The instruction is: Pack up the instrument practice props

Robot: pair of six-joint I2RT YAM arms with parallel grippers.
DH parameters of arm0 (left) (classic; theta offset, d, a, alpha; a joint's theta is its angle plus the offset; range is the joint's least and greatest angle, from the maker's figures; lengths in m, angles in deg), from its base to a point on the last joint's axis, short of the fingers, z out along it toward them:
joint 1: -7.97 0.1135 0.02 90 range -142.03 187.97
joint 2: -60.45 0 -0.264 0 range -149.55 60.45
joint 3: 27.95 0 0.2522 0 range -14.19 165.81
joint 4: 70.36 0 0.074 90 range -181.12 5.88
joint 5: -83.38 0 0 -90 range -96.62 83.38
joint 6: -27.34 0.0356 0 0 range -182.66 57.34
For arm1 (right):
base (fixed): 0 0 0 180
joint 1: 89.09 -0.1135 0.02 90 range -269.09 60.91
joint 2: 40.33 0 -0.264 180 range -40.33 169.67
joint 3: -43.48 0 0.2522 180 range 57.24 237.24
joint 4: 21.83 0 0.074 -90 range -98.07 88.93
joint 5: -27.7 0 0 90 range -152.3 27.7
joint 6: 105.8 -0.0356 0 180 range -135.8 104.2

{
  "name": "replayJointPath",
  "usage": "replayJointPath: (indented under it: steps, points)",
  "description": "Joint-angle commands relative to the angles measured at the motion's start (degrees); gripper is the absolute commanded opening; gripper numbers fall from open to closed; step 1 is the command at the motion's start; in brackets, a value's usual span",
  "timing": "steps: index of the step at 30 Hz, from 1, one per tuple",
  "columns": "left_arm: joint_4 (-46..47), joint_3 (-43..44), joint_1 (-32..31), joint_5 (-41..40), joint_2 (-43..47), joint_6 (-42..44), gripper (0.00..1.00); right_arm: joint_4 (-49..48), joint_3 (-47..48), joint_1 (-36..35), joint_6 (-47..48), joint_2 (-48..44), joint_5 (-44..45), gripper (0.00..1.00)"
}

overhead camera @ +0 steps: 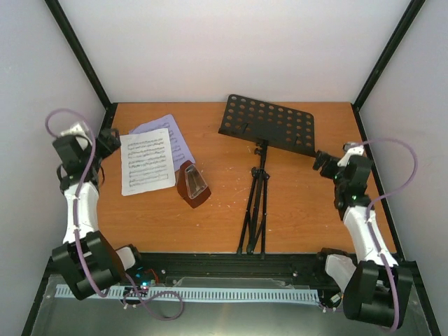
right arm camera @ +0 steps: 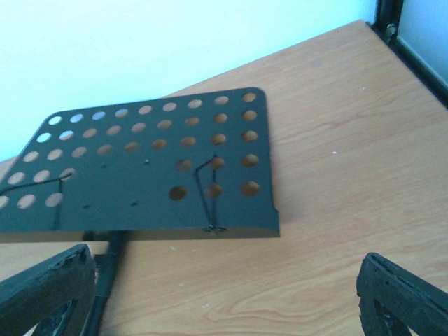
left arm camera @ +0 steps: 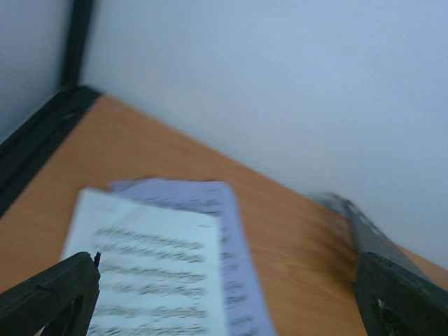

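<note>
Two sheet-music pages point(overhead camera: 147, 162), one white and one pale lavender, lie overlapping on the left of the wooden table, blurred in the left wrist view point(left arm camera: 150, 273). The red-brown metronome point(overhead camera: 193, 184) lies just right of them. The black music stand point(overhead camera: 268, 124) lies across the middle, its perforated desk point(right arm camera: 140, 175) toward the back and its folded legs point(overhead camera: 255, 203) pointing to the near edge. My left gripper point(overhead camera: 112, 142) hovers open at the pages' left edge point(left arm camera: 227, 308). My right gripper point(overhead camera: 323, 161) is open just right of the desk point(right arm camera: 227, 301), holding nothing.
White walls and a black frame point(overhead camera: 84, 63) enclose the table on three sides. A black rail point(overhead camera: 231, 262) runs along the near edge between the arm bases. Bare wood point(overhead camera: 315, 210) shows to the right of the stand's legs.
</note>
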Motion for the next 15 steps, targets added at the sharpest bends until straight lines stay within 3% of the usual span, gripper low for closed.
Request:
replayJointPath:
  steps: [1,4,8,15]
  points:
    - [17.1,-15.2,2.4,-11.0,3.4,-4.3,0.99,-25.8,-13.5,0.1,4.2,-3.5,4.8,1.00]
    - [28.6,-25.3,2.4,-16.6,7.1,-4.0,0.99,-36.5,-20.1,0.0,5.5,-2.9,4.9,1.00]
    - [47.3,-37.2,2.1,-16.1,8.2,1.4,1.00,-44.8,-23.9,-0.1,6.6,0.4,6.2,1.00]
    - [62.5,-41.4,-1.8,-13.5,-1.3,8.2,0.99,-56.0,-26.4,-3.7,9.0,9.1,9.5,1.00]
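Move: The folded music stand's middle lies roughly 20 cm to the right hand's left and about 7 cm ahead, some 17 cm below; its tray is about 17 cm left and 28 cm ahead of that hand. From the left hand the stand is some 50 cm to the right and about 3 cm ahead, the white sheet about 9 cm ahead and 4 cm right, and the metronome 23 cm right and 2 cm back, all some 25 cm below. The empty left hand sinks about 14 cm while drawing back some 5 cm, coming down over the free tabletop beside the white sheet as it swings roughly 15 degrees counter-clockwise and lifts its left side a little, nearly all of this early on before it settles. The right hand, also empty, drops about 5 cm near the tray's right end, easing back a couple of centimetres and then slightly forward, tipping its fingers up and rolling its left side down by 10 degrees or so; both grippers stay wide open and touch nothing. ##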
